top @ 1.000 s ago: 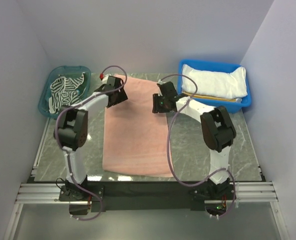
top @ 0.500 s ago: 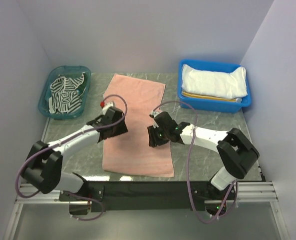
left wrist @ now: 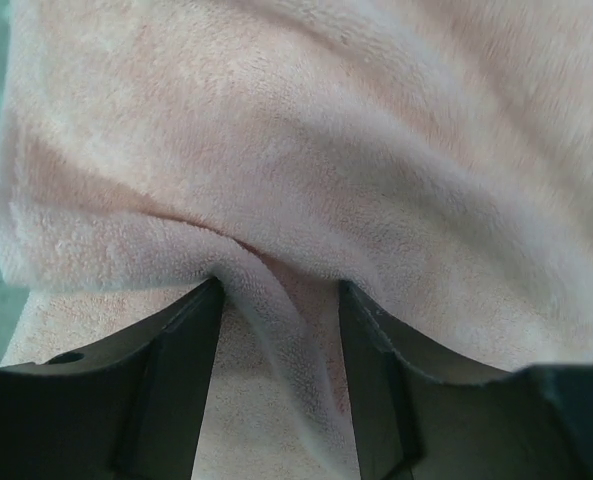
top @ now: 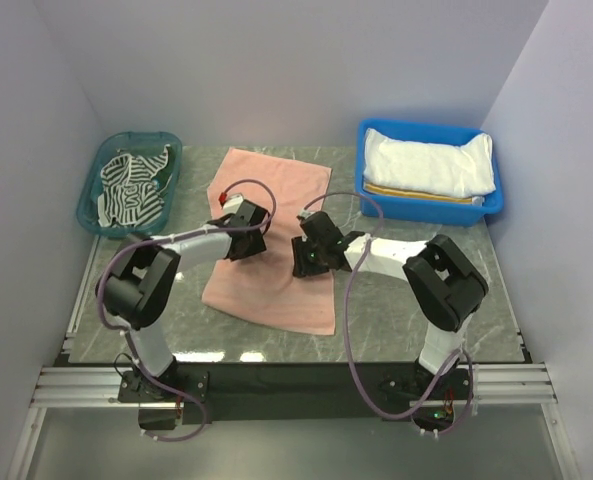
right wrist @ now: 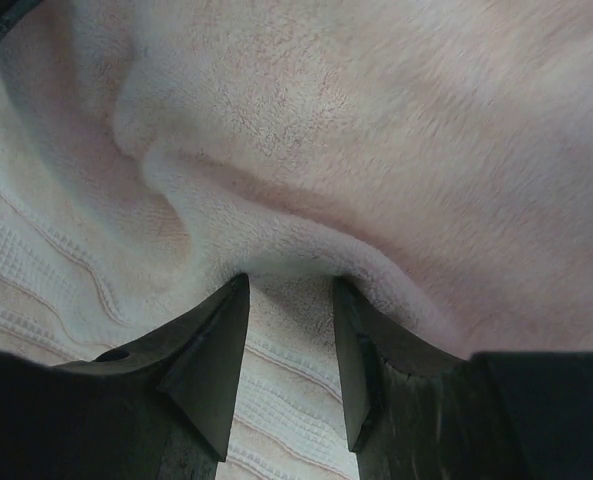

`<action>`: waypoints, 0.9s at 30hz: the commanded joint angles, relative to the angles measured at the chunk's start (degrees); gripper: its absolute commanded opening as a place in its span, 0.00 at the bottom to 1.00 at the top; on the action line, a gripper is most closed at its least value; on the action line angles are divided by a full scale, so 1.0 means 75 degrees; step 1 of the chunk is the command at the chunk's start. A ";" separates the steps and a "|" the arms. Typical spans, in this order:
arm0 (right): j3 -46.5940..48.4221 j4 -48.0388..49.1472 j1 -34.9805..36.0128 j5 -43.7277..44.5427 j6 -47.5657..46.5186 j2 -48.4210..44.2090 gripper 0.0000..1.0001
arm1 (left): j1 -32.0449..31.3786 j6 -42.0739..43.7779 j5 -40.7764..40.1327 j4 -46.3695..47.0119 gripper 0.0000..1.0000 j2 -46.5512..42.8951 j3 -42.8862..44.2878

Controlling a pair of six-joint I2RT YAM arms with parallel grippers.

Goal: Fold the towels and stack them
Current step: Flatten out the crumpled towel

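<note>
The salmon pink towel [top: 276,295] lies lengthwise on the marble table, its near part skewed and rumpled. My left gripper [top: 248,240] presses into its middle left and my right gripper [top: 308,258] into its middle right. In the left wrist view the left gripper [left wrist: 279,290] stands open, with a loose ridge of pink towel [left wrist: 376,150] running between its fingers. In the right wrist view the right gripper [right wrist: 291,285] is open over the towel's ribbed band, with a hump of the pink towel [right wrist: 426,150] bunched against its fingertips.
A teal basket [top: 88,205] at the back left holds the dark-and-white striped towel [top: 131,185]. A blue bin [top: 431,213] at the back right holds the folded white towel [top: 426,165] on top of a yellow-and-white striped one [top: 416,192]. Walls close in on three sides.
Both grippers came from the towel's far edge down onto its middle. The left jaws narrowed. The towel's near edge has drawn up and skewed, with folds bunched at the fingers.
</note>
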 commanded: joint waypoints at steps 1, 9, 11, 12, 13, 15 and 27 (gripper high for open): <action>0.0224 -0.0225 -0.0519 0.0660 -0.0127 0.0364 0.47 | 0.0158 0.0193 -0.0130 -0.0068 0.57 0.0611 0.0583; -0.0347 0.0194 -0.0135 0.0953 -0.0958 -0.1237 0.47 | 0.0170 0.0229 -0.0083 -0.0278 0.76 -0.1222 0.0515; -0.0816 0.0500 0.0369 0.0848 -0.1555 -0.1685 0.48 | 0.0297 0.0287 -0.0177 -0.0512 0.81 -0.1835 0.0280; -0.0946 0.0757 0.0579 0.0836 -0.1975 -0.2047 0.48 | 0.0415 0.0310 -0.0212 -0.0664 0.87 -0.2395 0.0222; -0.1040 0.0840 0.1011 0.0824 -0.2211 -0.2166 0.48 | 0.0578 0.0380 -0.0062 -0.1002 0.89 -0.2655 0.0209; -0.1123 0.0946 0.1482 0.1011 -0.2854 -0.2331 0.50 | 0.1220 0.0673 0.0080 -0.1332 0.97 -0.3298 0.0221; 0.1254 0.0724 0.4401 0.3528 -0.4789 0.0127 0.67 | 0.3731 0.2021 0.0197 -0.2143 0.99 -0.5410 -0.0667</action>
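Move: From the right hand, low on the crumpled pink towel, the towel's near-left corner lies about 20 cm left and 6 cm back; its near-right corner is some 14 cm back and 6 cm right. From the left hand, also down on the towel, that near-left corner is roughly 10 cm back and 9 cm left, and the teal basket stands about 24 cm left and 14 cm ahead. Pushing the towel's near part the last 3 cm forward with fingertips already on the cloth, both hands then lift off. The left rises about 18 cm and swings as far to the left, clear of the towel, its fingers opening wide; the right rises some 6 cm, comes back and left towards the near-left corner, turning about 40 degrees counter-clockwise and opening somewhat. ##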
